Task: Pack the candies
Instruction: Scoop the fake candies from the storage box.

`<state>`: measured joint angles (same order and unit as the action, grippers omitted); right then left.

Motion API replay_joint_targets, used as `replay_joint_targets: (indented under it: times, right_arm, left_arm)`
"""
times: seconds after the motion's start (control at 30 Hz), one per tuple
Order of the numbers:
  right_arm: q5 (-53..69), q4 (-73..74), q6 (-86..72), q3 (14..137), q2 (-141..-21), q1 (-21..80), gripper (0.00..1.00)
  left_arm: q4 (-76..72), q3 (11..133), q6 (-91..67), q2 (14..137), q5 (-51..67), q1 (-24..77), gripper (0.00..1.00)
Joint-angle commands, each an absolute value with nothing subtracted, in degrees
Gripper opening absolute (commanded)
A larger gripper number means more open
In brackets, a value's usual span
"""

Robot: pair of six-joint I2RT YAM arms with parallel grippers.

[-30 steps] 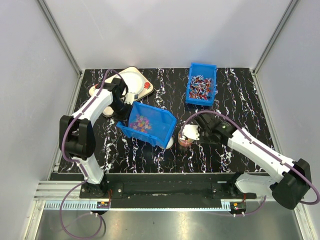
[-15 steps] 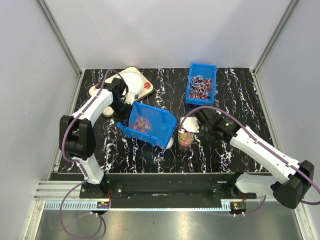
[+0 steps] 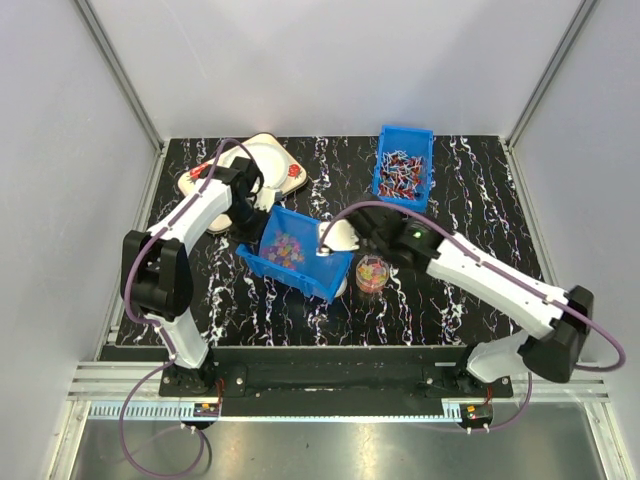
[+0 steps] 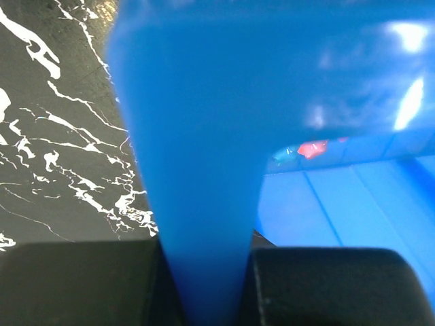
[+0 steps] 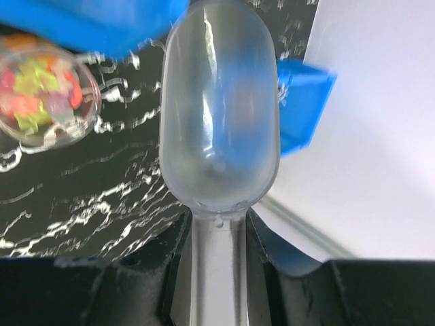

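Note:
The candies (image 3: 284, 246) lie as a multicoloured heap inside a blue bin (image 3: 318, 272) at mid table. My left gripper (image 3: 256, 212) is shut on that bin's left wall; in the left wrist view the blue wall (image 4: 204, 156) fills the gap between the left gripper's (image 4: 204, 278) fingers. My right gripper (image 3: 358, 236) is shut on the handle of a clear plastic scoop (image 3: 335, 238), whose bowl hangs over the bin's right rim. The scoop (image 5: 221, 122) looks empty. A small clear jar (image 3: 372, 272) holding candies (image 5: 37, 92) stands just right of the bin.
A second blue bin (image 3: 403, 168) of red-white wrapped sweets stands at the back right. A white scale-like board (image 3: 268, 160) lies at the back left, behind the left arm. A white round thing (image 3: 341, 286) pokes out under the first bin's near right corner.
My right arm has swung the scoop left, away from the jar and up over the candy bin's right rim. The left arm has kept its grip and shifted only slightly.

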<state>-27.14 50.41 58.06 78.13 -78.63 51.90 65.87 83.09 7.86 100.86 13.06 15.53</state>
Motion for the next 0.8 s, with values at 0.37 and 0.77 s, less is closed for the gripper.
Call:
replay_joint_targets:
  times: [0.37,0.77]
  right_arm:
    - [-28.9,45.9,61.9,83.5,-85.9,59.7,0.0]
    - [-32.6,40.6,61.6,83.1,-78.3,55.0,0.0]
  left_arm:
    - [64.3,83.4,7.4,99.0,13.2,15.6,0.0]
    - [64.2,83.1,7.3,97.9,13.5,15.6,0.0]
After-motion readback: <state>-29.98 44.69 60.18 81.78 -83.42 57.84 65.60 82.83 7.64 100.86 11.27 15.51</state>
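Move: The candies lie in the tilted blue bin about 22 cm left of the right hand, 3 cm back and 20 cm lower. The clear round storage box stands some 4 cm left and 8 cm back of that hand, and the far blue box 15 cm ahead and 3 cm right. From the left hand, still gripping the bin's left end, the candies lie about 9 cm right, 3 cm back and slightly below. The right hand, keeping the scoop, swings about 6 cm left towards the candies, then eases back 1 cm, rising slightly. ##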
